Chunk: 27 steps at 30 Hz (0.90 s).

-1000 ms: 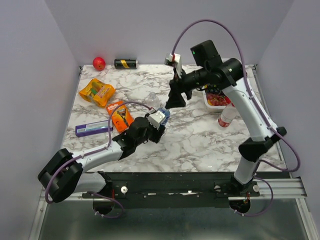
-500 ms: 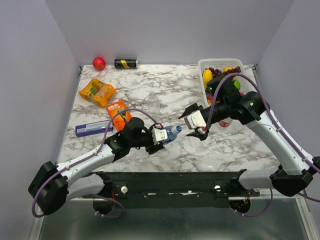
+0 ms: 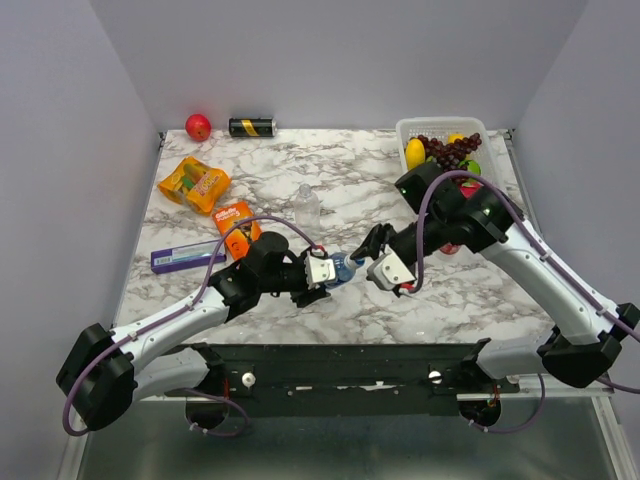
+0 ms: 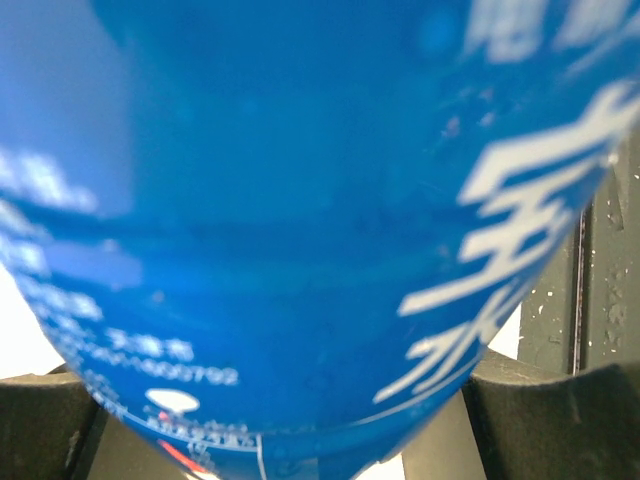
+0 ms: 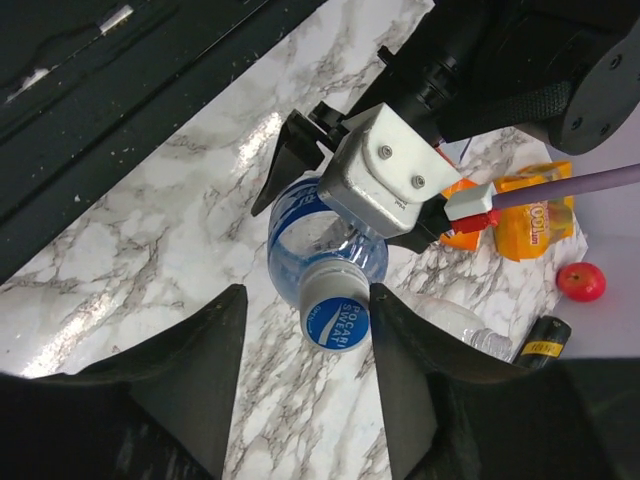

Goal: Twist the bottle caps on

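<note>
My left gripper [image 3: 322,272] is shut on the blue-labelled bottle [image 3: 340,268] and holds it tilted over the table's near middle, neck toward the right. Its label [image 4: 300,200] fills the left wrist view, between my fingers [image 4: 545,415]. A blue cap [image 5: 335,322] sits on its neck. My right gripper [image 3: 368,258] is open, its jaws either side of that cap [image 5: 305,305], the right one nearer. The plain bottle [image 3: 307,205] stands behind, uncapped. The red-labelled bottle [image 3: 458,243] is mostly hidden by my right arm. No other caps show.
A fruit basket [image 3: 404,128] stands at the back right. Two orange packs [image 3: 193,184] [image 3: 238,228] and a purple box [image 3: 188,258] lie at the left. A red ball [image 3: 198,126] and a black-and-gold can [image 3: 252,127] sit at the back edge.
My right arm has swung down from high at the back to the bottle's cap, jaws open around it. My left gripper has carried the bottle slightly right and tipped its neck toward the right arm.
</note>
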Each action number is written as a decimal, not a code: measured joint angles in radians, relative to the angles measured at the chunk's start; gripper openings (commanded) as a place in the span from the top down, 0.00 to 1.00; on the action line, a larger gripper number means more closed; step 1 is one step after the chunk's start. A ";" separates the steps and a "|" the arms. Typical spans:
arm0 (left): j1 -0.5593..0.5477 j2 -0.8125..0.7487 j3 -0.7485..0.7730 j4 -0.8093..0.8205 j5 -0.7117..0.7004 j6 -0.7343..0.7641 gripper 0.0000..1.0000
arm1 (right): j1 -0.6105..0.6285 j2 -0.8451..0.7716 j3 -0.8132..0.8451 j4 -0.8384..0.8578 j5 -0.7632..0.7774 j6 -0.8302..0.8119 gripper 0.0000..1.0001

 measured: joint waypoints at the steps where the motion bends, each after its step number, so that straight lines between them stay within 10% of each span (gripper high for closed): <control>1: 0.000 0.000 0.001 -0.002 0.000 0.000 1.00 | 0.000 0.010 0.003 -0.003 0.002 -0.005 0.48; 18: 0.002 0.000 0.000 -0.003 -0.008 0.015 1.00 | 0.003 0.093 0.076 -0.012 0.050 0.056 0.83; 27: -0.033 -0.025 -0.031 0.095 -0.464 -0.117 1.00 | -0.047 0.364 0.382 -0.016 0.145 0.748 0.82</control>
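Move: The white cap on the neck of the blue bottle is almost between the right gripper's open fingers, about 2 cm ahead, 1 cm left and 1 cm below. The clear bottle stands some 19 cm ahead of that hand, 12 cm left and 18 cm lower; the red-capped bottle is 17 cm ahead, 20 cm right, equally low. From the left hand, which already holds the blue bottle, the cap lies 8 cm right, 1 cm ahead and 9 cm higher. Ease the right gripper about 2 cm forward and slightly down over the cap and close its fingers to pinch it, while the left keeps the tilted blue bottle still. Then swing both hands forward together and a little left, about 6 cm, rolling the right wrist some 45 degrees clockwise as seen from the cap end, with the left hand counter-turning about 25 degrees. ##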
